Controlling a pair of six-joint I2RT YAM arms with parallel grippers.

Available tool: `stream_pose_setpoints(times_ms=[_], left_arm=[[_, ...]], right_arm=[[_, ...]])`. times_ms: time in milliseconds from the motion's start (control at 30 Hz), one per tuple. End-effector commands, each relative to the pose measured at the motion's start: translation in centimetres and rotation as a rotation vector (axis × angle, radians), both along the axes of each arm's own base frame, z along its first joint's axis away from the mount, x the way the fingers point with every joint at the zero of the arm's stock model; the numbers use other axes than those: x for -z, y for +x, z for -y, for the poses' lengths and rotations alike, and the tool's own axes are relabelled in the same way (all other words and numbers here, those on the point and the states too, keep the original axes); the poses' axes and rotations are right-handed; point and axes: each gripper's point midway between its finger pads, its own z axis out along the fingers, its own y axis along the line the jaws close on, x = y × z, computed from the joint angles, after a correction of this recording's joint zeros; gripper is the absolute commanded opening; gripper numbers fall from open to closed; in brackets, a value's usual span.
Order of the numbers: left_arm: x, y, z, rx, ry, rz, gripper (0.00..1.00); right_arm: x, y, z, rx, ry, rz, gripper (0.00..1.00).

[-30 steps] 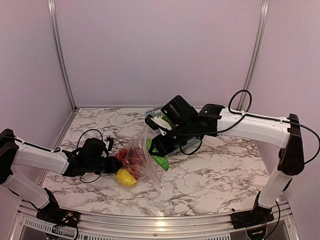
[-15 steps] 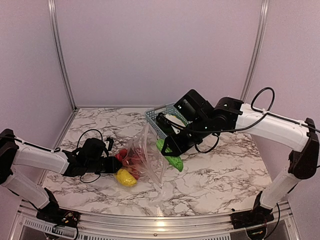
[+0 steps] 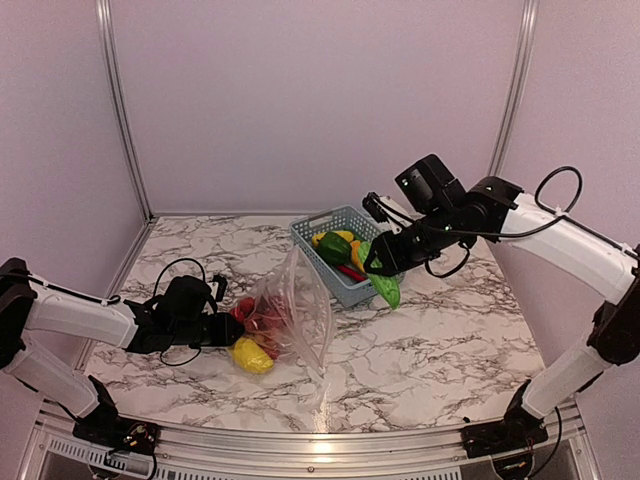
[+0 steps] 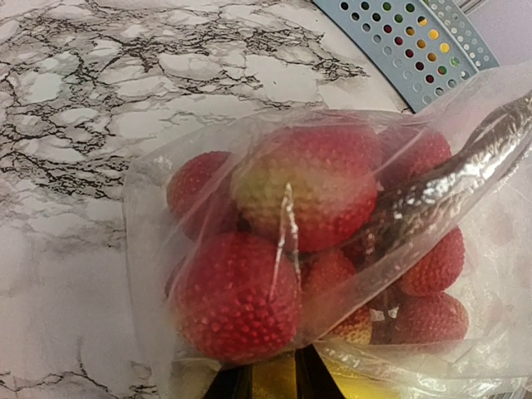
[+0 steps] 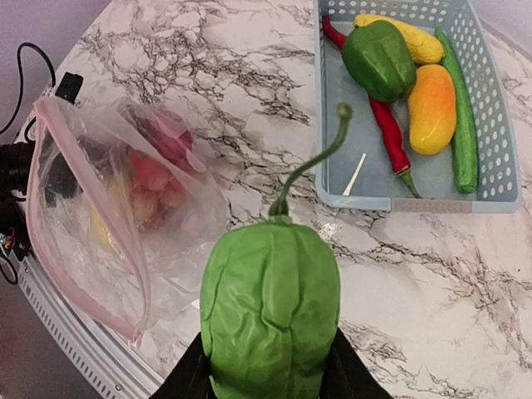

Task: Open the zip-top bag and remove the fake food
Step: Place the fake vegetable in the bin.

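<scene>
The clear zip-top bag (image 3: 295, 320) lies on the marble with its mouth standing open toward the right. My left gripper (image 3: 222, 328) is shut on its left end. In the left wrist view several red lychees (image 4: 303, 179) of the fake food press against the plastic, just beyond that gripper (image 4: 274, 384). A yellow lemon-like piece (image 3: 252, 355) shows at the near side of the bag. My right gripper (image 3: 380, 270) hangs over the basket's near right corner, shut on a green leafy piece (image 5: 270, 307) with a curled stem. The bag (image 5: 91, 208) lies to its left.
A blue-grey lattice basket (image 3: 305, 243) stands at the back centre. Inside the basket (image 5: 416, 204) lie a green pepper (image 5: 378, 58), a yellow corn (image 5: 411, 41), an orange-yellow fruit (image 5: 432, 108), a cucumber (image 5: 461, 108) and a red chili (image 5: 389, 133). Lilac walls enclose the table.
My right gripper has carried the green leafy piece from the bag's mouth up and to the right, to the basket's near side. The left arm and the bag have stayed put.
</scene>
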Motion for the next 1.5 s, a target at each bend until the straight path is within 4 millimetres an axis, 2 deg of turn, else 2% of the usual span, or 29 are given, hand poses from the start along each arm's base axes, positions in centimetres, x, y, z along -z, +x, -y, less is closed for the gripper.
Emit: stream_pose_setpoints(times_ms=[0,167,267,367,533,600,733,967,1167,1267,1333,1467], left_arm=[[0.1,-0.1,-0.9,-0.024,0.014,-0.001,0.21],[0.0,-0.2,-1.0,-0.019,0.019,-0.001,0.2],[0.0,-0.2,-0.9,-0.015,0.023,-0.003,0.21],[-0.1,-0.1,-0.9,-0.012,0.029,-0.001,0.2],[-0.2,-0.1,-1.0,-0.015,0.028,0.0,0.21],[-0.2,-0.1,-0.9,-0.015,0.031,-0.001,0.21],[-0.4,0.0,-0.9,-0.013,0.034,0.003,0.2],[-0.8,0.2,-0.7,-0.008,0.037,0.012,0.2],[-1.1,0.4,-0.6,-0.002,0.041,0.017,0.2],[-1.2,0.4,-0.6,-0.002,0.038,0.018,0.21],[-1.3,0.4,-0.6,-0.002,0.038,0.021,0.21],[-1.0,0.3,-0.7,0.0,0.044,0.015,0.21]], right_arm=[[-1.4,5.6,-0.7,0.059,0.027,0.156,0.29],[-1.4,11.9,-1.2,0.14,0.081,0.263,0.28],[-0.9,15.9,-0.7,0.213,0.084,0.307,0.27],[0.8,19.1,-0.1,0.27,0.074,0.301,0.26],[4.2,22.9,0.7,0.34,0.087,0.262,0.25],[5.2,24.0,0.9,0.359,0.093,0.248,0.26],[6.0,25.6,1.4,0.374,0.049,0.268,0.27],[8.9,28.5,3.4,0.312,-0.241,0.351,0.32],[11.4,30.9,4.2,0.262,-0.425,0.401,0.35],[12.1,31.4,4.3,0.254,-0.457,0.403,0.49],[11.9,31.4,4.1,0.25,-0.447,0.396,0.58],[9.5,30.8,3.6,0.258,-0.377,0.402,0.69]])
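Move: The green fake vegetable is already in the right hand's grip, and the blue bin's middle lies about 27 cm ahead of that hand, 1 cm left and 20 below. In the bin, the mango lies some 28 cm ahead, straight in line, and the green pepper 29 ahead and 5 left; the open bag is about 3 ahead and 15 left. From the left hand the bin's middle is roughly 27 cm ahead, 20 right and about level. The right arm carries the gripped green vegetable about 30 cm forward, sinking slowly at first, to the right-hand side of the blue bin, while the wrist turns some 35 degrees so that the fingers, which leaned left, come to point forward and down. Near the end of the reach the hand dips more steeply, for about 14 cm of descent in all with a slight drift to the right, and the fingers open over the bin beside the mango and let go of the vegetable. ##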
